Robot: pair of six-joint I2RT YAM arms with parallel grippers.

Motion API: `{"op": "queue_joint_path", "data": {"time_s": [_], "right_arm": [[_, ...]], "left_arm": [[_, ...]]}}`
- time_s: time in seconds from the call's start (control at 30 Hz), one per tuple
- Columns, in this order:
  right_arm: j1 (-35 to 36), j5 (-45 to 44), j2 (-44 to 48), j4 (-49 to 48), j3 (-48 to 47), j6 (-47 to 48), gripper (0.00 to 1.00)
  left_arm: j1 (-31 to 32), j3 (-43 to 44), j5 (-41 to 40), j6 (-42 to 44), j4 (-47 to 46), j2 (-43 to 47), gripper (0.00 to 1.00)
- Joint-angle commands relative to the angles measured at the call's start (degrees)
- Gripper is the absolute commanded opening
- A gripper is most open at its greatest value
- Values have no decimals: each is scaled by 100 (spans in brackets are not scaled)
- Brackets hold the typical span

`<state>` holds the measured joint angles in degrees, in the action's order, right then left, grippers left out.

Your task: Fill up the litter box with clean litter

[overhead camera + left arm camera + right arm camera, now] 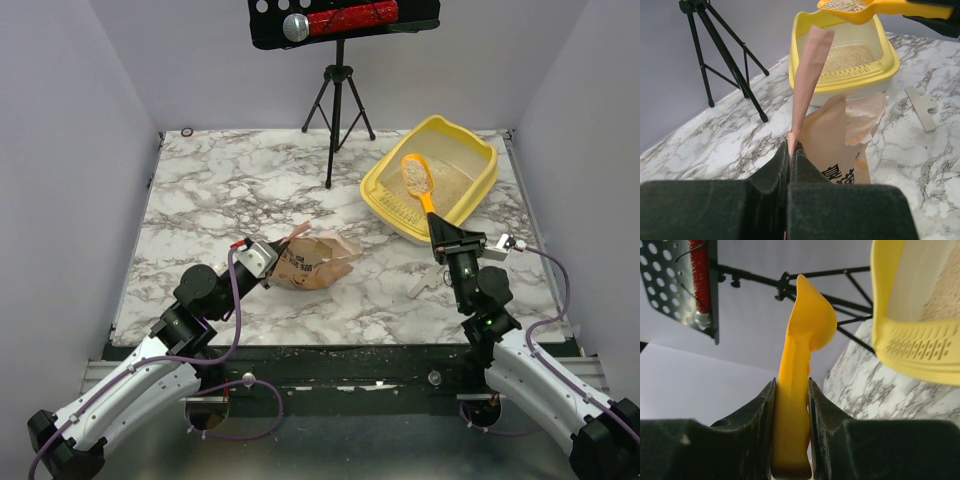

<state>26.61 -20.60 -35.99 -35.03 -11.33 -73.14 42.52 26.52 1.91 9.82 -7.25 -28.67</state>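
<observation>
The yellow litter box [478, 192] stands at the back right of the marble table, with a thin layer of clean litter [457, 178] on its floor. My right gripper [444, 238] is shut on the handle of an orange-yellow scoop [424, 192]. The scoop's bowl is heaped with litter [415, 176] and hangs over the box's near-left part. In the right wrist view the scoop [805, 325] rises between the fingers [765, 405], with the box rim [910, 350] at right. My left gripper [262, 258] is shut on the torn top edge of the tan paper bag [318, 260], which lies at centre; the bag's flap [810, 75] stands up.
A black tripod [337, 100] stands at the back centre, under a black perforated panel [340, 20]. A small pale flat piece [422, 285] lies on the table between the bag and my right arm. A small ring [187, 131] sits at the back left corner. Grey walls close in both sides.
</observation>
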Motion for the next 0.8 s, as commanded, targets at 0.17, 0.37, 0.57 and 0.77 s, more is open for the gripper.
{"op": "queue_joint_path", "data": {"time_s": [0.17, 0.37, 0.57, 0.77], "right_arm": [[-112, -1622, -944, 21, -685, 1302, 0], [-401, -1737, -1814, 776, -1405, 1821, 0], [-1157, -833, -2772, 2128, -2547, 2523, 0], [-1290, -428, -3695, 3105, -3611, 3946, 0]], "left_arm": [[90, 99, -121, 2, -523, 72, 0], [107, 116, -139, 37, -497, 89, 0], [125, 125, -139, 63, -471, 133, 0], [151, 134, -147, 63, -453, 160, 0]]}}
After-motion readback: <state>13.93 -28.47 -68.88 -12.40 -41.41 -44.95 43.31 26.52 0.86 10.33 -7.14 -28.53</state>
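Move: The litter box, the target for the right hand's loaded orange scoop, has its middle about 19 cm ahead, 7 cm to the right and 16 cm below that hand. The paper bag stands some 30 cm to the hand's left and 5 cm back, 16 cm lower; a flat white piece lies about 5 cm back, 2 cm right and 23 cm down. From the left hand, the box lies some 27 cm ahead, 42 cm right and 17 cm below. Still gripping the orange scoop by its handle, the right hand carries it forward about 12 cm and some 8 cm to the right, sinking steadily, farther in over the litter box. The wrist swings clockwise, rolls the hand's left side down nearly 40 degrees and dips the fingers; the left hand holds still with its pinch on the bag's top. ##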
